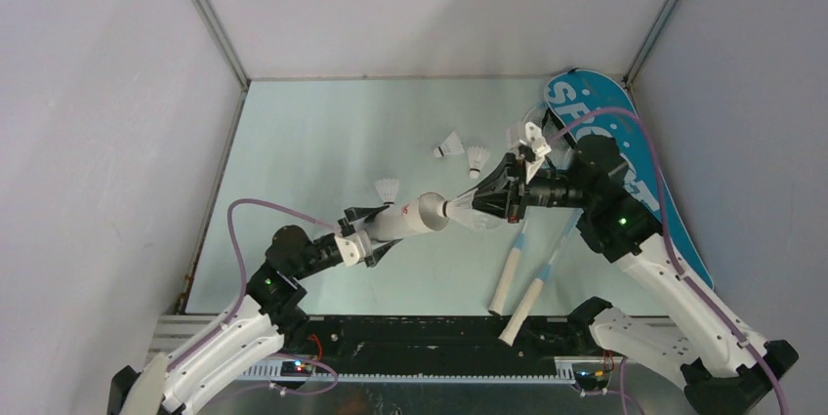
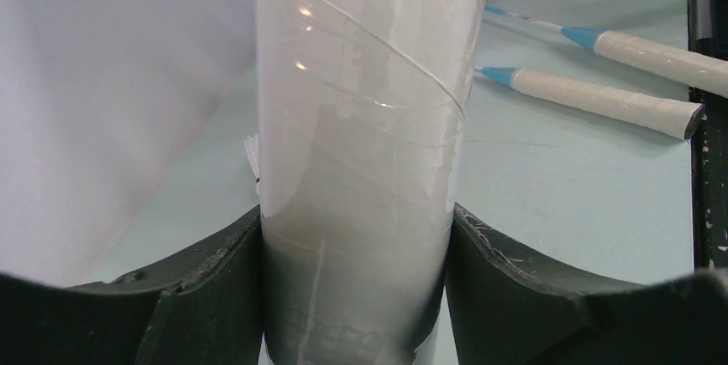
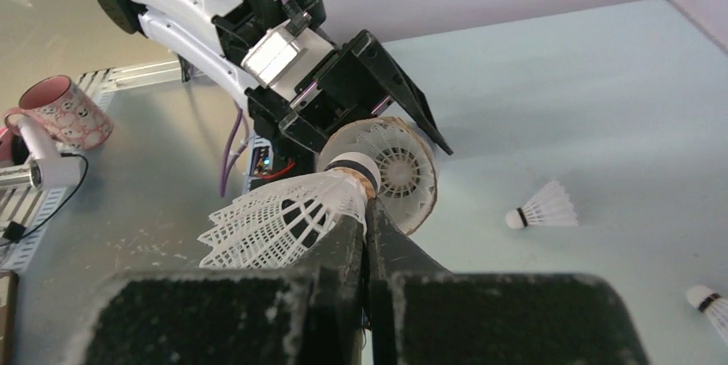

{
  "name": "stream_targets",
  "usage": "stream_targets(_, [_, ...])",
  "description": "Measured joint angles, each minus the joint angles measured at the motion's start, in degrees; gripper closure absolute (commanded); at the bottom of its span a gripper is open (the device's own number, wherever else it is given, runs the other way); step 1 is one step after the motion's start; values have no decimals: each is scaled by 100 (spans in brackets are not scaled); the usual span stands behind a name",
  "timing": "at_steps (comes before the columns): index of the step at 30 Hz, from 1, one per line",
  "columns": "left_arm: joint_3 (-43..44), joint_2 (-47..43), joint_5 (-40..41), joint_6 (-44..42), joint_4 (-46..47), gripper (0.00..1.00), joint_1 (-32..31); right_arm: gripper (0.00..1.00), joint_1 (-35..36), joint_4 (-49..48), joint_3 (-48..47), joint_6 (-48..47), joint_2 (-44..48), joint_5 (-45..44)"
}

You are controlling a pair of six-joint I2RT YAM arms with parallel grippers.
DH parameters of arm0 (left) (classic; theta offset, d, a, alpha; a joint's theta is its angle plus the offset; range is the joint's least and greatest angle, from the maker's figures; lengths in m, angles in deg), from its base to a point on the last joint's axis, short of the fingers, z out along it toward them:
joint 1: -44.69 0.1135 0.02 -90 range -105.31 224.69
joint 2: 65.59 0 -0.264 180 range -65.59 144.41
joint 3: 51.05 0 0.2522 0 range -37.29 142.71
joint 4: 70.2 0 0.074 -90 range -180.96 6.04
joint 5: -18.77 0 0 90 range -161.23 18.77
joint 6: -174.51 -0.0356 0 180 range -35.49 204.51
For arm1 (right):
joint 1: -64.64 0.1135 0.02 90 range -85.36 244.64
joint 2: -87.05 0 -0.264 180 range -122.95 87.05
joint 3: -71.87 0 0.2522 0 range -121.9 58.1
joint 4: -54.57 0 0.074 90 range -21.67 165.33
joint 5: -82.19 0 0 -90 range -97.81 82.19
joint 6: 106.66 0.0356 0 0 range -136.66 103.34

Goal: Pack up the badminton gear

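My left gripper is shut on the long white tube and holds it off the table; in the left wrist view the tube fills the gap between both jaws. Pinched in my shut right gripper is a white shuttlecock, its cork at the tube's open mouth, where another shuttlecock sits inside. Three loose shuttlecocks lie on the table. Two rackets with cream handles lie near the front. The blue bag lies under the right arm.
A pink mug stands off the table beside the left arm's base. Purple cables loop off both arms. Grey walls close the table in at the back and on both sides.
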Motion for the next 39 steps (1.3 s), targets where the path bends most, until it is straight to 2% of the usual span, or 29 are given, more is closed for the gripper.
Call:
stream_targets(4, [0, 0, -7, -4, -15, 33, 0, 100, 343, 55, -11, -125, -243, -234])
stream_targets(19, [0, 20, -175, 2, -11, 33, 0, 100, 1567, 643, -413, -907, -1062, -2059])
stream_targets(28, [-2, 57, -203, 50, -17, 34, 0, 100, 1943, 730, -498, -1167, -1403, -2699])
stream_targets(30, [-2, 57, -201, 74, -15, 34, 2, 90, 1996, 734, -520, -1239, -1434, -2824])
stream_targets(31, [-2, 57, -201, 96, -13, 34, 4, 79, 2028, 743, -525, -1268, -1440, -2905])
stream_targets(33, [-2, 57, -192, 129, -9, 34, 7, 67, 2085, 756, -527, -1333, -1440, -3067])
stream_targets(39, [-7, 48, -133, 175, -11, 34, 22, 47, 2131, 925, -533, -1451, -1246, -3307])
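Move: The right hand holds a shuttlecock by its skirt, cork pointing at the tube's open mouth, which lies about 8 cm left, 2 cm ahead and 7 cm below. Far below on the table, some 29 cm down, the near shuttlecock lies roughly 20 cm ahead and 16 cm left, the slanted shuttlecock 34 cm straight ahead. The left hand grips the tilted tube; its mouth is about 13 cm right, 5 cm ahead and 9 cm above that hand. The shuttlecock goes cork first into the tube as the right hand carries it left and down, about 7 cm each way, edging a little forward and dipping its fingertips nearly 20 degrees. At the mouth the fingers spread from shut to almost half open around the skirt, and the hand begins easing back. The left hand keeps its grip and holds the tube steady. ##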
